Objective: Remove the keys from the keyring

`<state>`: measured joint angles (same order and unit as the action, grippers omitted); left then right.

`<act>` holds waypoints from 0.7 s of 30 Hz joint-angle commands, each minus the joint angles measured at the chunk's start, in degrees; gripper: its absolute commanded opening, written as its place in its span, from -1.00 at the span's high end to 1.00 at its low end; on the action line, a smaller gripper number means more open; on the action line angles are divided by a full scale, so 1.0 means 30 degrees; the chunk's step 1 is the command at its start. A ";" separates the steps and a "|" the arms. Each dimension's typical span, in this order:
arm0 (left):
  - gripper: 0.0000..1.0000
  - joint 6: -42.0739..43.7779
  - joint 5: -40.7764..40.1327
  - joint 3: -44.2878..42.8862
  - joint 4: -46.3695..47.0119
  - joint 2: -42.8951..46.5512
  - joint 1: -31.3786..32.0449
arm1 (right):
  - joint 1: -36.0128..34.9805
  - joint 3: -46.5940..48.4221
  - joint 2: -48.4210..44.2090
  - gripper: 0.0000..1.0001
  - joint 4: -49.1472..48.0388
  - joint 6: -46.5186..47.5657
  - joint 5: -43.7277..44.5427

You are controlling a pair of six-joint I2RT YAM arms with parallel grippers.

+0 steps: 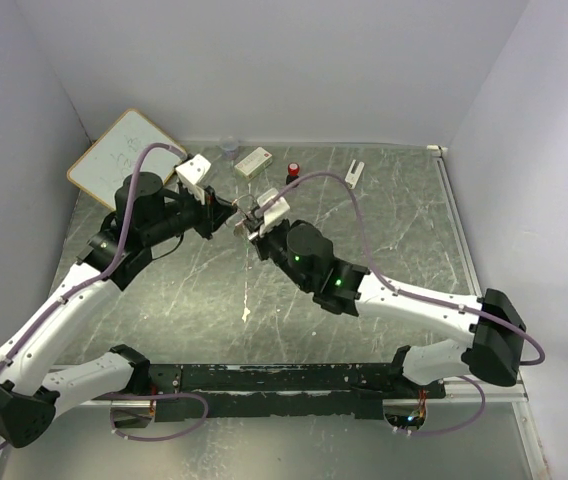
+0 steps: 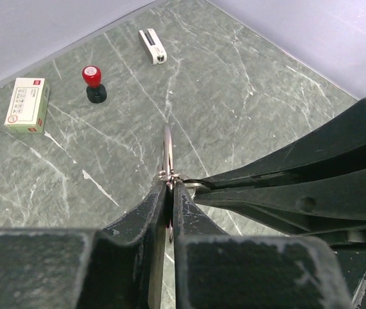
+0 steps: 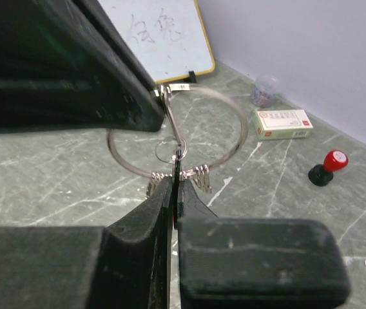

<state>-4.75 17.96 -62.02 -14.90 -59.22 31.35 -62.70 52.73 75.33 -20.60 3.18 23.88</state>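
The keyring (image 3: 228, 149) is a large thin silver loop with a small ring (image 3: 165, 152) inside it and small wire loops (image 3: 200, 175) strung on its lower edge. It is held above the table. My left gripper (image 2: 169, 185) is shut on the big loop, seen edge-on in the left wrist view (image 2: 167, 145); its tip shows in the right wrist view (image 3: 159, 96). My right gripper (image 3: 175, 180) is shut on a thin dark key hanging from the small ring. Both grippers meet in the top view (image 1: 244, 222). The green-headed key is hidden.
On the green marbled table stand a small whiteboard (image 1: 124, 155) at the back left, a clear cup (image 1: 229, 148), a white box (image 1: 253, 161), a red-and-black stamp (image 1: 293, 171) and a small white object (image 1: 354, 173) along the back. Walls enclose three sides.
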 commanded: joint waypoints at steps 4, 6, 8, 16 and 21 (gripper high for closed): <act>0.53 0.0580 -0.0701 0.0722 0.1094 0.0084 0.0180 | -0.0035 0.6080 -0.0019 1.00 0.9331 -0.1534 -0.0546; 0.38 0.0793 -0.1142 0.1080 0.1191 0.0207 0.0183 | -0.0031 0.7515 0.0126 1.00 1.1622 -0.2072 -0.0014; 0.19 0.0926 -0.1798 0.1378 0.1209 0.0344 0.0184 | -0.0037 0.8785 0.0122 1.00 1.3824 -0.2530 0.0619; -0.34 0.0788 -0.1584 0.2167 0.2811 0.0513 0.0189 | -0.0077 1.1201 -0.0148 1.00 1.7994 -0.3629 0.2182; -0.30 -0.0176 -0.0050 0.3266 0.6056 0.0988 0.0183 | -0.0055 1.2989 0.0820 1.00 1.9940 -0.4422 0.2304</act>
<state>-2.92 13.80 -54.26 -7.01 -58.30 31.73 -62.72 85.93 75.94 32.25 -7.49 29.17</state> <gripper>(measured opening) 0.661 0.017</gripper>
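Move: The keyring hangs between the two hands, already pinched by both. Its middle is about 2 cm ahead of the left hand, 2 cm to its right and 2 cm lower, and about 2 cm ahead of the right hand, in line with it sideways and 2 cm higher. On the table some 25 cm below the right hand, the box lies about 34 cm ahead and 1 cm right, the red stamp 29 cm ahead and 12 cm right. Left fingers open, letting go; the right, still pinching, lifts the keyring about 8 cm, then swings it rightward 5. ##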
